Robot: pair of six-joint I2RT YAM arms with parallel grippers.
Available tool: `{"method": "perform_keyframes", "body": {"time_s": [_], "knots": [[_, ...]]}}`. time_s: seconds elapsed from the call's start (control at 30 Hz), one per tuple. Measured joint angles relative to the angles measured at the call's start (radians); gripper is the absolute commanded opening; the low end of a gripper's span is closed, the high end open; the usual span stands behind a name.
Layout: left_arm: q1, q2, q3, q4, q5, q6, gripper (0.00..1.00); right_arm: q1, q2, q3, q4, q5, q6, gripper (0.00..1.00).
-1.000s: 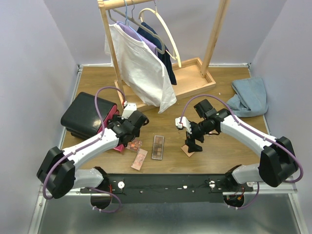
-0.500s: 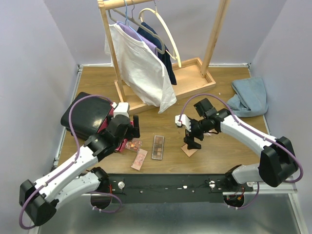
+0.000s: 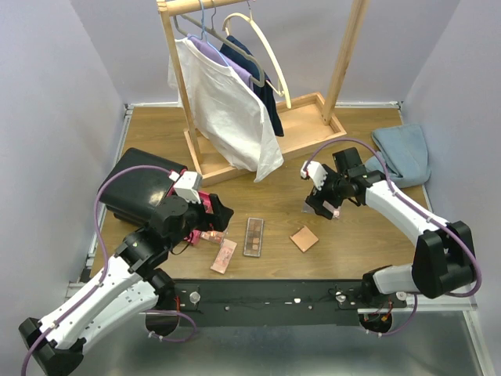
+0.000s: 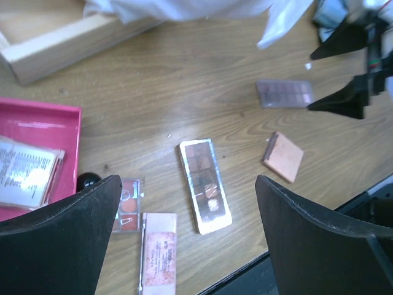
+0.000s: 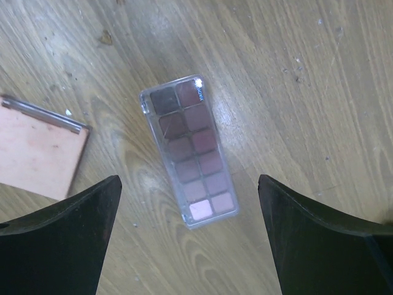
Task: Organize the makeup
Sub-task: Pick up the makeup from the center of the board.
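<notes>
The makeup lies loose on the wooden table. A brown eyeshadow palette [image 3: 254, 236] [image 4: 206, 186] sits in the middle, with a pink boxed palette [image 3: 224, 256] [image 4: 158, 252] and a small blush palette [image 3: 213, 235] [image 4: 126, 204] to its left. A peach compact [image 3: 304, 238] [image 4: 283, 156] [image 5: 38, 150] lies to its right. My left gripper [image 3: 217, 215] [image 4: 187, 178] hangs open to the left of the brown palette, holding nothing. My right gripper [image 3: 318, 206] [image 5: 188, 178] is open above a mauve palette [image 5: 189, 152] [image 4: 284, 93], its fingers apart on either side and clear of it.
A black case [image 3: 137, 184] stands at the left with a pink drawer [image 4: 37, 160] pulled out, flat cases inside. A wooden clothes rack [image 3: 297, 129] with hanging shirts fills the back middle. A blue cloth [image 3: 403, 153] lies at the back right. The table's front edge is close below the palettes.
My left arm drew back towards the near left and its jaws finished opening. My right gripper left the peach compact and moved back and right over the mauve palette.
</notes>
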Motion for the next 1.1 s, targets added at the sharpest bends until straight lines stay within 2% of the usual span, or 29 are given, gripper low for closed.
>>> {"method": "perform_keyframes", "body": {"time_s": [0.3, 0.6, 0.83, 0.97, 1.1], "knots": [[0.000, -0.028, 0.043, -0.014, 0.022, 0.024, 0.99, -0.042, 0.098, -0.010, -0.002, -0.001, -0.182, 1.00], [0.000, -0.086, 0.043, -0.031, 0.029, 0.024, 0.99, -0.081, 0.221, 0.001, -0.011, -0.011, -0.269, 0.96], [0.000, -0.092, 0.043, -0.031, 0.036, 0.024, 0.99, -0.084, 0.240, 0.009, -0.029, -0.050, -0.286, 0.72], [0.000, -0.094, 0.043, -0.031, 0.042, 0.024, 0.99, -0.085, 0.251, 0.014, -0.043, -0.066, -0.280, 0.46], [0.000, -0.094, 0.043, -0.031, 0.047, 0.024, 0.99, -0.085, 0.249, 0.014, -0.035, -0.073, -0.280, 0.34]]}}
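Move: The makeup palette I'm after lies almost right under my open right hand, about 7 cm below it, with its middle some 1 cm to my left; its long side runs left to right. The pink compact sits about 10 cm back and 6 cm left of that hand, and the clear palette about 10 cm back and 21 cm left. From my left hand, the makeup palette is roughly 10 cm ahead, 27 cm to the right and 18 cm down. I sink my open right hand about 7 cm onto the makeup palette, easing some 3 cm to the right on the way and turning about 10 degrees counter-clockwise. Down at the table I close the fingers to around half their opening and pinch the palette across its long sides, nearer its right end. Meanwhile my empty left hand rises about 3 cm, fingers still open. ##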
